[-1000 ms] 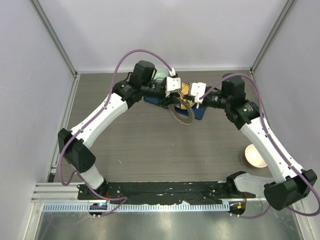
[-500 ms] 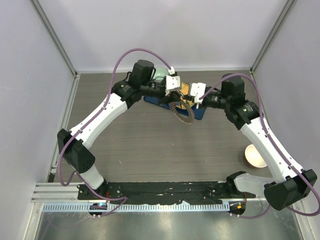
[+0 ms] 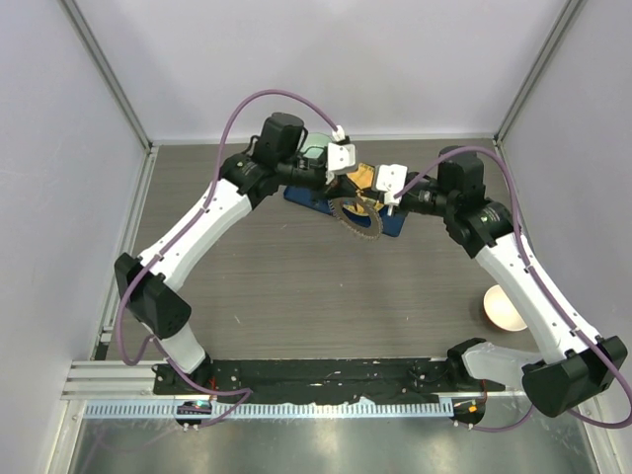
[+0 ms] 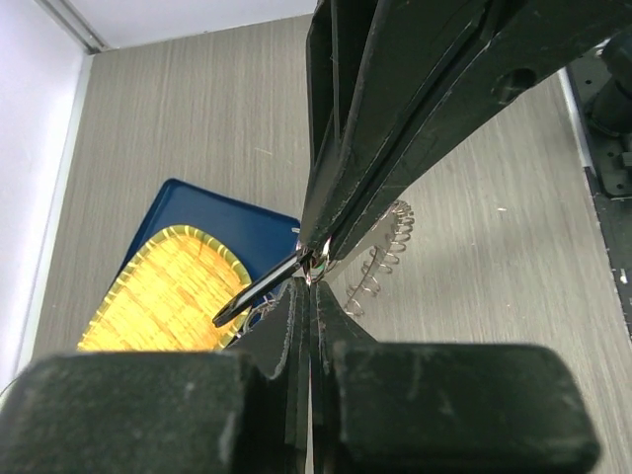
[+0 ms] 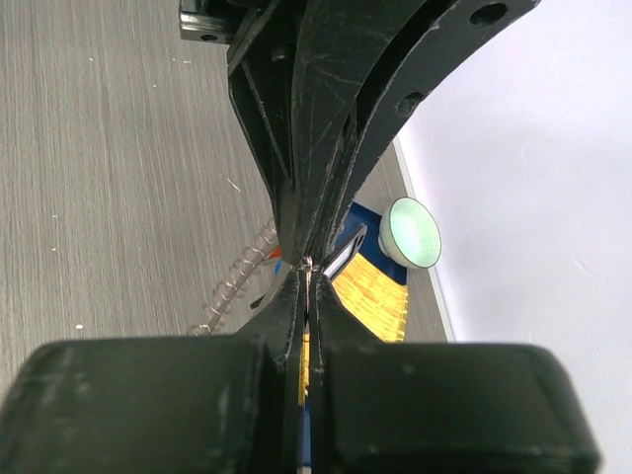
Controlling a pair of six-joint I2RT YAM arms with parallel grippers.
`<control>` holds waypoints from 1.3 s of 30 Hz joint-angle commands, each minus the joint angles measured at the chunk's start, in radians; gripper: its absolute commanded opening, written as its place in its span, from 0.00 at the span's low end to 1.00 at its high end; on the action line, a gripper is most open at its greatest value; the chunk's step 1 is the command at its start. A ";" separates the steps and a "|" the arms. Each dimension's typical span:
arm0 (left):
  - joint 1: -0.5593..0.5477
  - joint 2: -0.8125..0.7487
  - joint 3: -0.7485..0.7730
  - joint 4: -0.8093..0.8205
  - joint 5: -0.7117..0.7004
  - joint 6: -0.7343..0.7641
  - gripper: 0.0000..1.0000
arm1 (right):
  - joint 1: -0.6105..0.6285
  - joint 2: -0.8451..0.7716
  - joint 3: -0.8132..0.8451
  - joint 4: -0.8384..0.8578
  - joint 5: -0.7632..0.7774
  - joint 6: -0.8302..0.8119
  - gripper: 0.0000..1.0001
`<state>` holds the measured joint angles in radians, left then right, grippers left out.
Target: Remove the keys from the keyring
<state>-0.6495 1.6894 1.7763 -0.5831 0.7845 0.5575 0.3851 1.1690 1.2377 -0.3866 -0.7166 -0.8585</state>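
Note:
The keyring (image 3: 357, 217), a wire ring fringed with silvery coils (image 4: 385, 255), hangs between both grippers above the blue tray (image 3: 395, 225). My right gripper (image 3: 367, 197) is shut on the ring's top edge, and its tips show in its own view (image 5: 308, 267). My left gripper (image 4: 312, 283) meets it tip to tip, shut on thin shiny metal there. A dark-headed key (image 4: 255, 296) sticks out sideways from that junction. In the top view my left gripper (image 3: 353, 194) touches the right one. The keyring (image 5: 235, 284) droops to the left in the right wrist view.
A yellow woven mat (image 4: 163, 296) lies in the blue tray (image 4: 212, 202). A green bowl (image 5: 412, 232) stands behind the tray near the back wall. A cream bowl (image 3: 504, 308) sits at the right by the right arm.
My left gripper has closed from partly open onto the metal at the ring's top. The keyring still hangs at nearly the same tilt.

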 commanded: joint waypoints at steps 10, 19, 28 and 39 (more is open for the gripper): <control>0.174 -0.162 -0.304 1.055 0.476 -0.915 0.00 | 0.003 -0.066 -0.047 0.095 0.097 -0.045 0.01; 0.172 -0.103 -0.367 1.675 0.515 -1.421 0.00 | 0.003 -0.071 -0.053 0.143 0.057 -0.007 0.01; 0.172 -0.083 -0.370 1.691 0.539 -1.426 0.00 | 0.001 -0.075 -0.041 0.157 0.091 0.021 0.01; 0.200 -0.049 -0.331 1.324 0.501 -1.251 0.48 | 0.001 -0.088 -0.021 0.127 0.059 0.021 0.01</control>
<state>-0.4633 1.6341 1.3876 0.9775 1.3388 -0.8055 0.3885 1.1099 1.1713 -0.3038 -0.6346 -0.8459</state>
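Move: Both shut grippers meet on the keyring's small metal rings, which lie at the left fingertips and likewise at the right ones. From the left hand, the dark key sticks out about 2 cm ahead and 1 cm lower, level sideways; the wire-coiled band hangs some 4 cm below and 2 cm back. The blue tray lies roughly 17 cm ahead, 1 cm left and 31 cm down. Pull the left gripper, still shut, upward about 10 cm while drawing it some 6 cm back and 4 cm left, away from the right fingertips, swinging its tips up and back by some 40 degrees; then sink slightly, ease forward and open it about halfway. Keep the right gripper shut on the keyring as it rises about 4 cm and comes back down, ending about 1 cm to the right. ##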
